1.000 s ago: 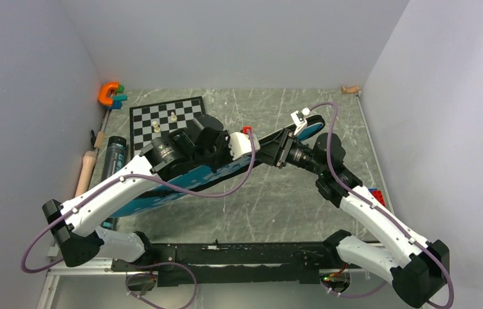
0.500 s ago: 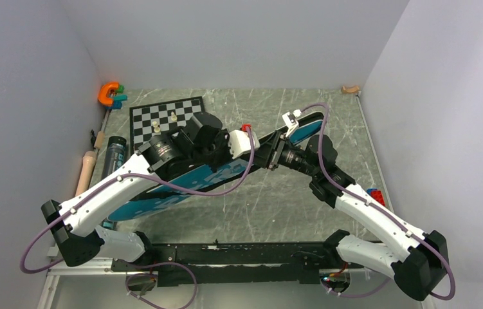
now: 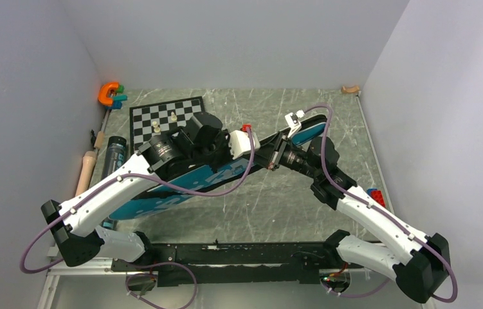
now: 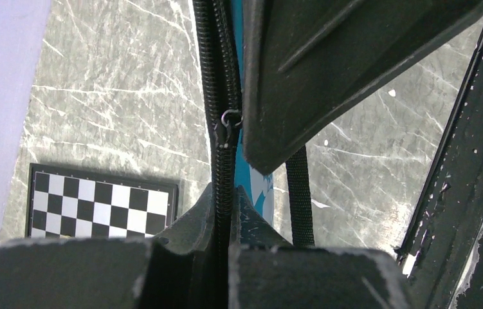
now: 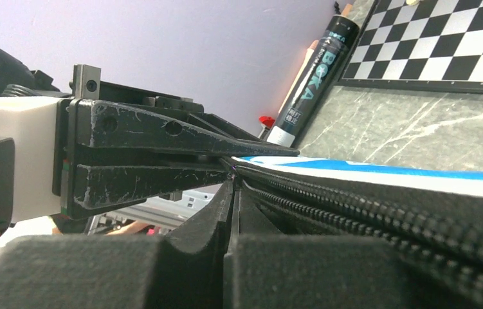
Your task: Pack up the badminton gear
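The blue racket-shaped bag (image 3: 155, 199) lies slanted across the table, from near left to far right. Its black zipper edge (image 4: 216, 77) runs between the fingers of my left gripper (image 3: 259, 150), which is shut on it (image 4: 226, 190). My right gripper (image 3: 272, 156) faces the left one tip to tip. It is shut (image 5: 232, 183) where the two rows of zipper teeth meet, at the small metal zipper pull (image 4: 229, 122). The long black tube (image 3: 113, 154) lies by the left wall, beyond the bag (image 5: 419, 169) in the right wrist view.
A chessboard (image 3: 164, 119) with small pale pieces lies at the back left, and an orange clamp (image 3: 109, 93) sits in the corner behind it. A beige handle (image 3: 86, 170) rests along the left wall. Red and blue blocks (image 3: 375, 193) sit at the right wall, a small wooden piece (image 3: 350, 89) at the back right.
My right gripper has slid a little left along the bag toward the left gripper and has closed its jaws at the zipper. The left arm has stayed in place.
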Tool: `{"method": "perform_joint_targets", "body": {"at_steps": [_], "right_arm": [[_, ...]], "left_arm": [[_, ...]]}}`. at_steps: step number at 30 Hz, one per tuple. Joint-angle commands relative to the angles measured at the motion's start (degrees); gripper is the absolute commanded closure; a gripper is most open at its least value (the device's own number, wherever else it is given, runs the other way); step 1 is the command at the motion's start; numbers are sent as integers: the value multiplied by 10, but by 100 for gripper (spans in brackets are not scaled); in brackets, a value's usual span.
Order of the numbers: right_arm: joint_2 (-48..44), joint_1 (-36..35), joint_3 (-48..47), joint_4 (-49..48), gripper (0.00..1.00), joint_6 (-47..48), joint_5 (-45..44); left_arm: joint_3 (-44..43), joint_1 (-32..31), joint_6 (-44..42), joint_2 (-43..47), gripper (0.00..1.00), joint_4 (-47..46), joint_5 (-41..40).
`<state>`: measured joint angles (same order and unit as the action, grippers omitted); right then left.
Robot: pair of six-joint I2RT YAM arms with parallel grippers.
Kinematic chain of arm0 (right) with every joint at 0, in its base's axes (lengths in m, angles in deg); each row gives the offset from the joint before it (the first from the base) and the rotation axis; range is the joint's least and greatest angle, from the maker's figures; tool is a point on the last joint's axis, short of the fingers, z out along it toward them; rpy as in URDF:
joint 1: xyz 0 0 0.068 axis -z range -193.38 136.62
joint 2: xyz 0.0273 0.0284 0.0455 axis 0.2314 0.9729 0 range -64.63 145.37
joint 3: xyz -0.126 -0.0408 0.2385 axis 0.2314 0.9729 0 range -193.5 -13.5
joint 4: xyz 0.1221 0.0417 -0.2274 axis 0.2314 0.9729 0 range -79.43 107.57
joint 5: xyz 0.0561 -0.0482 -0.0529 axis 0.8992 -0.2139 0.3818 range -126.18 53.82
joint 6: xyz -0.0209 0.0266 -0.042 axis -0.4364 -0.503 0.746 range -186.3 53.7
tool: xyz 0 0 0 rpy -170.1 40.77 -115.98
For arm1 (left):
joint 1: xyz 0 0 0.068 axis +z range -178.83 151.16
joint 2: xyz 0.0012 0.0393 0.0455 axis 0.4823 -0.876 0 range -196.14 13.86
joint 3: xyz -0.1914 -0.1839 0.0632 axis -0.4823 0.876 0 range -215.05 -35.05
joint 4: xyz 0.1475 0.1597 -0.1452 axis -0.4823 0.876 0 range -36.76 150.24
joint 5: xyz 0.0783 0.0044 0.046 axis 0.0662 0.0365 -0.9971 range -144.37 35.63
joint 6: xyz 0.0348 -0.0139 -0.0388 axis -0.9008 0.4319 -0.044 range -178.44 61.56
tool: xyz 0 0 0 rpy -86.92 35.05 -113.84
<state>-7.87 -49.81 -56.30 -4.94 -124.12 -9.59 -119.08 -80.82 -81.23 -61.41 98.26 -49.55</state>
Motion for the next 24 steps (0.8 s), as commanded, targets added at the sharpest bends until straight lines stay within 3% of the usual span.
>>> {"method": "perform_joint_targets", "body": {"at_steps": [1, 13, 24], "right_arm": [[-41, 3, -1, 39, 100, 28, -36], [-113, 52, -56, 210, 100, 99, -62], [-111, 186, -145, 366, 100, 143, -31]], "left_arm": [[-18, -1, -6, 27, 100, -55, 13], [-9, -2, -31, 32, 100, -49, 6], [13, -6, -63, 44, 100, -44, -10]]}}
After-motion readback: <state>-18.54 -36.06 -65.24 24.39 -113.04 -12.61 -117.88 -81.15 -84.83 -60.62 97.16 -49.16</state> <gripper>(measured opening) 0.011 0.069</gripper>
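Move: My right fingers are already shut on the zipper pull. The far end of the bag's still-open slit lies about 21 cm to their right, 9 cm farther out and slightly lower, and the chessboard is on the table roughly 30 cm left, 24 cm ahead and 28 cm below. My left hand grips the closed zipper edge. From it, the pull is about 4 cm right, level fore and aft and 2 cm higher, and the far end some 25 cm right and 9 cm ahead. With the zipper pull still pinched, I draw my right hand about 9 cm to the right along the slit, away from my left fingers and towards the bag's far end. I start slowly, then speed up and edge forward a little late on, while the wrist swings some 15 degrees clockwise and rolls its left side down. My left hand stays put, keeping its grip on the closed zipper edge as the anchor. ##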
